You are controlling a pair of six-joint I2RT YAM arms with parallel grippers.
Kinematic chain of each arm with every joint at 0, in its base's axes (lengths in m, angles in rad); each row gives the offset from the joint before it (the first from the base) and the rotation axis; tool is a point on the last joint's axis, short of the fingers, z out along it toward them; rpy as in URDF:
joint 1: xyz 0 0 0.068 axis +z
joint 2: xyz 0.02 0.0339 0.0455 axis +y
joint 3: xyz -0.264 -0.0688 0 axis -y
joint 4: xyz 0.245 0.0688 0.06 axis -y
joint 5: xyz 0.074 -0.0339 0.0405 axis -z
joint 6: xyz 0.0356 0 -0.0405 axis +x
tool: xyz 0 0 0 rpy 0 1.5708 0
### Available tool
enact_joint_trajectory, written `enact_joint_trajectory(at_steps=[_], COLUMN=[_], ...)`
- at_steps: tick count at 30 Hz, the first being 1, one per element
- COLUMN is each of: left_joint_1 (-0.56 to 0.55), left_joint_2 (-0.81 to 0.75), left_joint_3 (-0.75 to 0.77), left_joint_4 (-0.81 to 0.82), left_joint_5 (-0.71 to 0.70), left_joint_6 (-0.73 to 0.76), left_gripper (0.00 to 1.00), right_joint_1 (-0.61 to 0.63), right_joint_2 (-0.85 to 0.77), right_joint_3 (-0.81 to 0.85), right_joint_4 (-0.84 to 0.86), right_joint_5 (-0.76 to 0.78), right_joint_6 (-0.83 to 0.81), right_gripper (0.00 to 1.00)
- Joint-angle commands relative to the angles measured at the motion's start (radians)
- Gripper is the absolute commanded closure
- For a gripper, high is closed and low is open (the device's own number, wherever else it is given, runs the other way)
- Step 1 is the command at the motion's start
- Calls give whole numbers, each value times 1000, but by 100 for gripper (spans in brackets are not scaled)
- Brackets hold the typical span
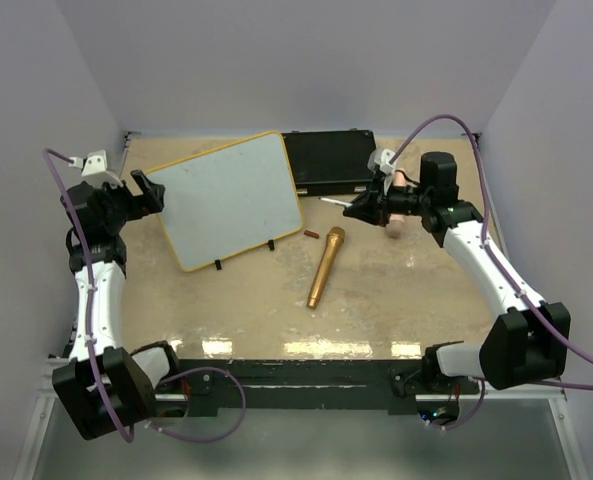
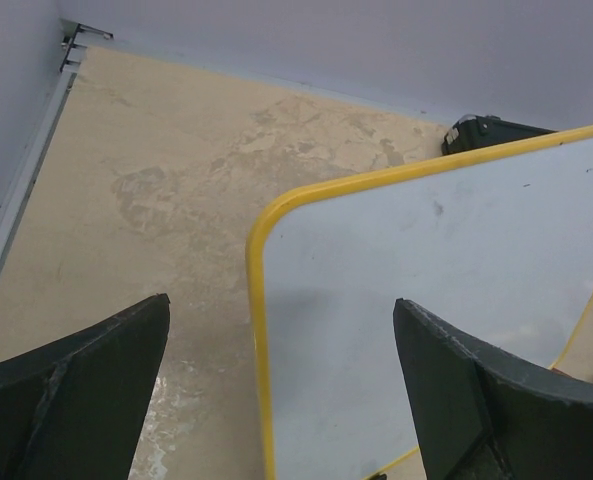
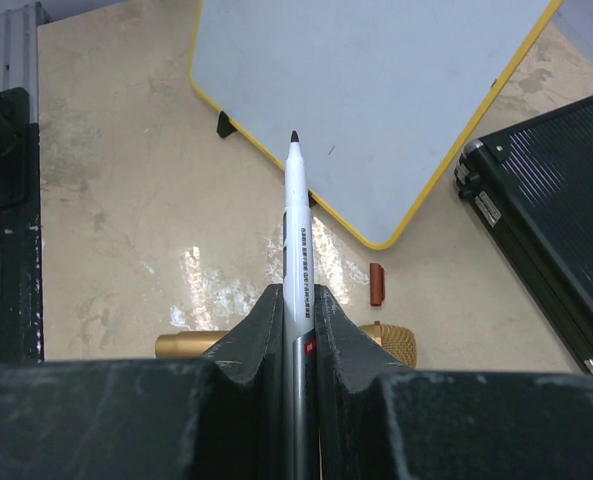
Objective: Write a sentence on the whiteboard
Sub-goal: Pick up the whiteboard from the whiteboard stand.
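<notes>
The whiteboard (image 1: pixel 231 200) lies tilted at mid-table, pale grey face in a yellow frame, small black feet at its near edge. No sentence is in view on its face (image 3: pixel 366 100), only a few tiny specks. My left gripper (image 1: pixel 148 192) is open at the board's left edge. In the left wrist view its jaws (image 2: pixel 281 300) stand wide either side of the yellow rim of the whiteboard (image 2: pixel 426 300), holding nothing. My right gripper (image 1: pixel 364 208) is shut on a white marker (image 3: pixel 296 220). The uncapped dark tip points toward the board's near right corner.
A black case (image 1: pixel 328 160) lies to the right of the board at the back, also seen as the black case (image 3: pixel 556 200). A gold microphone (image 1: pixel 326 266) lies on the beige table to the right of the board. A small red-brown cap (image 1: pixel 310 234) sits by its head.
</notes>
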Motion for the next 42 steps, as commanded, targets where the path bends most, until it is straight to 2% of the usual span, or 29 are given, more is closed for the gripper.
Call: enact_joint_trajectory(at_steps=[1,4,9,13,17,19,22,27,33,34,36,37,42], left_joint_1=[53,93,125,132,138,136,136,139,139,138,138,139,138], left_joint_2=[43,116,178,236,278,305,356,406,440,437,423,417,362], left_joint_3=[-35,-62,-86,-95,-96,-83,-75,-61,-67,-72,-73,-75,-87], left_joint_4=[162,285,423,470,562,555,590,651,766,792,817,835,909], left_joint_5=[166,341,480,533,594,606,640,689,749,754,758,758,754], left_joint_6=[-42,-97,-136,-146,-180,-174,-186,-212,-281,-290,-315,-320,-370], left_gripper=[2,6,10,13,23,26,35,43,74,85,96,100,100], right_joint_1=[19,31,39,48,51,51,51,50,50,51,51,51,50], right_joint_2=[-6,-9,-14,-14,-15,-17,-18,-17,-14,-14,-14,-14,-12], right_joint_3=[5,7,7,8,8,10,10,10,10,10,10,10,8], right_joint_4=[-4,-8,-8,-9,-11,-11,-9,-11,-11,-11,-11,-11,-11], right_joint_5=[-6,-5,-6,-6,-6,-6,-6,-5,-3,-3,-3,-3,-3], right_joint_6=[-21,-23,-24,-24,-26,-26,-26,-26,-27,-26,-27,-26,-26], right_gripper=[100,100,100,100,100,100,100,100,100,100,100,100,100])
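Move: The whiteboard's left edge is about 3 cm ahead of the open left hand, 3 cm right and 4 cm lower. From that hand, the stand's nearer foot is some 21 cm back, 16 cm right and 18 cm below; the black case is roughly 14 cm ahead, 50 cm right and 16 cm below. From the right hand, holding the marker, that edge lies some 56 cm left, 3 cm farther out and 4 cm lower. Left hand goes 6 cm right, dipping then rising, turns 35 degrees clockwise and pinches the whiteboard's left edge. ##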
